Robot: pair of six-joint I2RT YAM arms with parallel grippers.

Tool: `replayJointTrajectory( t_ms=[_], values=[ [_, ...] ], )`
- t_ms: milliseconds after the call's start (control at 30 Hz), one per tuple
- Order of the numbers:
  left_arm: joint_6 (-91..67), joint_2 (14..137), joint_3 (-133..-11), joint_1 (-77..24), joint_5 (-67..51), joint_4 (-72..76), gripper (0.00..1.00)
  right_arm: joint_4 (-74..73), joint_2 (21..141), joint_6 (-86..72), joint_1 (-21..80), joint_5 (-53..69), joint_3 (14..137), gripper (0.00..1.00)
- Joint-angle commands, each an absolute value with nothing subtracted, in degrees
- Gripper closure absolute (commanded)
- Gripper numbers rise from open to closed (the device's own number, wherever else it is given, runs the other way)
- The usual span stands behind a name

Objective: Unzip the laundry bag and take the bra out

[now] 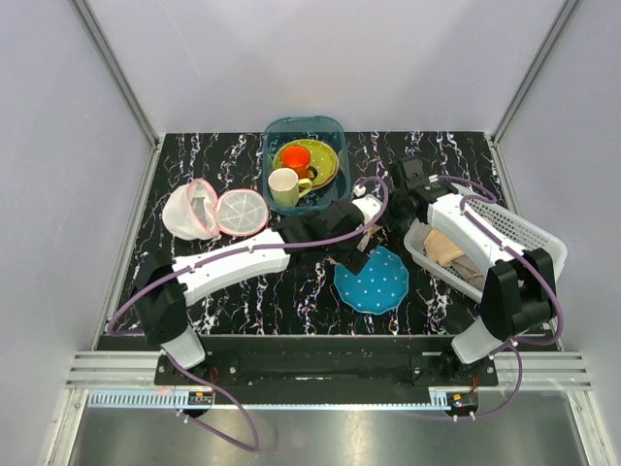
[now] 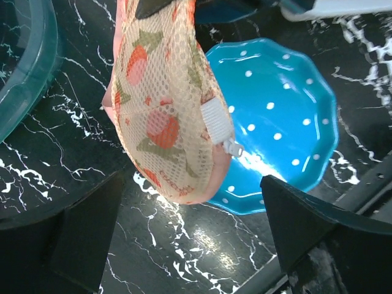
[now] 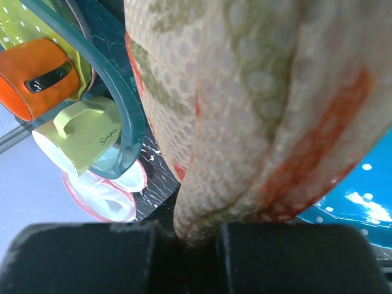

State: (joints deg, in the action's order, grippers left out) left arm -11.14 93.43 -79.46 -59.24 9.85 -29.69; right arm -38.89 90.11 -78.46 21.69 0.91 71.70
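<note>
The laundry bag (image 2: 168, 110) is peach mesh with red and green prints and hangs in the air above the table. A white zipper end and pull (image 2: 223, 131) show on its right edge. My right gripper (image 3: 199, 245) is shut on a bunched fold of the bag (image 3: 245, 104) and holds it up. My left gripper (image 2: 196, 245) is open and empty, the bag's lower end in front of its fingers. In the top view the left gripper (image 1: 357, 252) sits over the blue plate's edge, and the arms mostly hide the bag. The bra is not visible.
A blue dotted plate (image 1: 374, 280) lies under the bag. A teal bin (image 1: 274, 136) at the back holds a green plate, an orange cup and a yellow mug. Two white mesh pink-rimmed pieces (image 1: 199, 209) lie at the left. A white basket (image 1: 519, 225) with cloth stands at the right.
</note>
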Motion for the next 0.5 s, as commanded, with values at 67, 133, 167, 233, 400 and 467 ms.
replayJointTrajectory(
  t_ms=[67,133,167,233,400,467],
  values=[
    [-7.48,96.41,-80.77,-59.77,16.25,-25.93,0.08,-38.67,88.15,-80.24,21.53,-0.09,72.07,1.0],
    [-6.95,96.94,-80.77,-59.68,17.57,-25.75,0.12,-38.58,88.42,-80.51,21.45,1.67,72.07,1.0],
    [-6.33,97.2,-80.68,-59.76,17.75,-25.66,0.14,-38.67,88.5,-80.42,21.36,1.93,72.24,1.0],
    [-6.15,97.73,-80.86,-59.77,18.02,-26.01,0.37,-38.58,88.68,-80.25,21.36,1.85,72.42,1.0],
    [-5.19,97.39,-86.22,-56.17,10.84,-31.38,1.0,-36.75,88.95,-76.4,20.75,3.33,71.98,1.0],
    [-4.31,94.85,-86.4,-53.98,5.03,-31.11,1.0,-35.16,89.12,-71.39,20.22,5.26,72.94,0.93]
  ],
)
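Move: The laundry bag's loose end, with its white zip tab, is about 3 cm ahead of the left hand, 1 cm left and 3 cm below. From it, the blue plate is some 8 cm back, 7 cm right and 10 cm lower; the pale mug stands about 13 cm farther out, 13 cm left. From the right hand, already gripping the bag, the loose end lies roughly 8 cm back, 6 cm left, about level. Left hand eases forward and down about 2 cm each, pinching the bag's loose end while the right keeps hold. ##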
